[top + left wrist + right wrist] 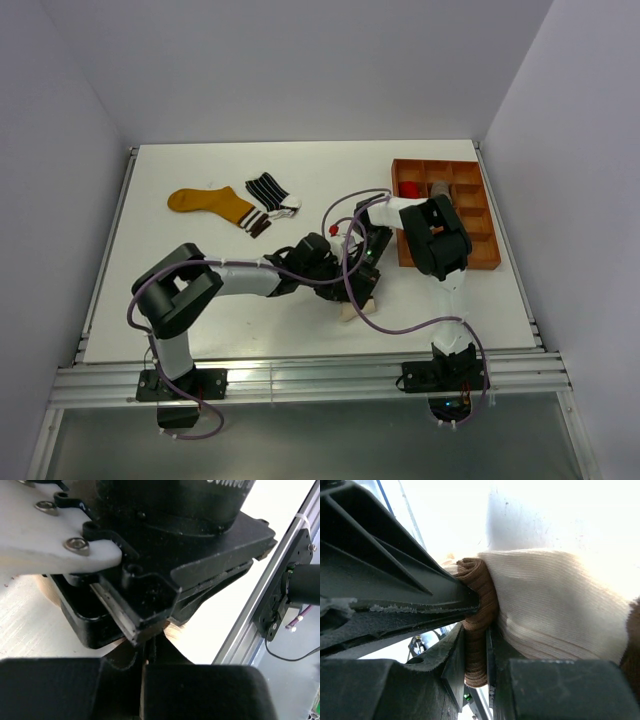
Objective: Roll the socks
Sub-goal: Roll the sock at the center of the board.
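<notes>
A cream sock (357, 308) with brown toe and heel lies near the table's front edge, mostly under both grippers. My right gripper (476, 652) is shut on the sock's brown folded part (479, 605), and the cream body (555, 605) bulges to its right. My left gripper (148, 652) is shut just beneath the right gripper's head, with a thin pale sliver of the cream sock (176, 631) between its fingers. From above, the left gripper (343, 284) and the right gripper (369, 272) meet over this sock. A mustard-yellow sock (208, 203) and a black sock with white stripes (270, 190) lie flat at the back left.
An orange-brown compartment tray (480, 215) stands at the right, with a red thing (409, 189) in one back cell. The right arm's elbow hangs over the tray's near left part. A metal rail (260, 595) runs along the table's front edge.
</notes>
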{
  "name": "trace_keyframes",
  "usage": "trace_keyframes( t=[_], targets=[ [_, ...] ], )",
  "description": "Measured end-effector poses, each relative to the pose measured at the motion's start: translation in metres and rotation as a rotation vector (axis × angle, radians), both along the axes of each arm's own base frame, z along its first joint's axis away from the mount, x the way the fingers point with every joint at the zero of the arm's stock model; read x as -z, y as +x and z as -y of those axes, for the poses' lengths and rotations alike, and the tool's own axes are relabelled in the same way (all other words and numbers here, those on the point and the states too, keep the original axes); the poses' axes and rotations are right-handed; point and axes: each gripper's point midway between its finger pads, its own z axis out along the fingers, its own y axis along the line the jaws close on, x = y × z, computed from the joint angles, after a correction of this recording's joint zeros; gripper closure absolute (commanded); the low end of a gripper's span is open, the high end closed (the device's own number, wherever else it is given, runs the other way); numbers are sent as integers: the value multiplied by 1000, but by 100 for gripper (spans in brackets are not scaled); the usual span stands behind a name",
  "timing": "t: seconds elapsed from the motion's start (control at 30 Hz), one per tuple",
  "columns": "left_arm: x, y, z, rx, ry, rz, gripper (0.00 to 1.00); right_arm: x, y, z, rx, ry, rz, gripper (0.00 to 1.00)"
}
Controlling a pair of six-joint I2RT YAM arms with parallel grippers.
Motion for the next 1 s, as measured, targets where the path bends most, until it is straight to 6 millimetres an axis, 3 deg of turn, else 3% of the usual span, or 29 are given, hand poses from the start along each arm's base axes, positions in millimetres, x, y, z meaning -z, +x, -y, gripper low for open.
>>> trace_keyframes(
  t=[0.17,0.8,0.9,1.0],
  targets=[
    [3,1,4,-33,41,-28,100,0,0,3,16,-11,1,71],
    [8,9,13,-151,102,-77,100,-5,25,13,86,13,138,59],
    [7,9,15,-151,99,-72,100,-6,26,15,89,7,149,47],
    [8,8,16,-167,101,-93,100,-8,32,19,120,20,162,47]
  ],
)
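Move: The left fingers are already shut on the brown roll, its middle about 1 cm to their right, and the right fingers still grip the same roll, its middle roughly 1 cm back and 1 cm left. The flat cream part lies about 4 cm back and 2 cm left of the right hand. From that hand the brown compartment box's middle is some 15 cm ahead and 17 cm right, and the striped sock about 20 cm ahead and 20 cm left. Forward and to the right, the right hand backs off the brown roll by about 4 cm, rising slightly, as its fingers spread from nearly shut to about half open and tip steeper downward. The left fingers keep their pinch on the roll, easing some 2 cm right and a little forward and down while the hand turns about 10 degrees counter-clockwise. ##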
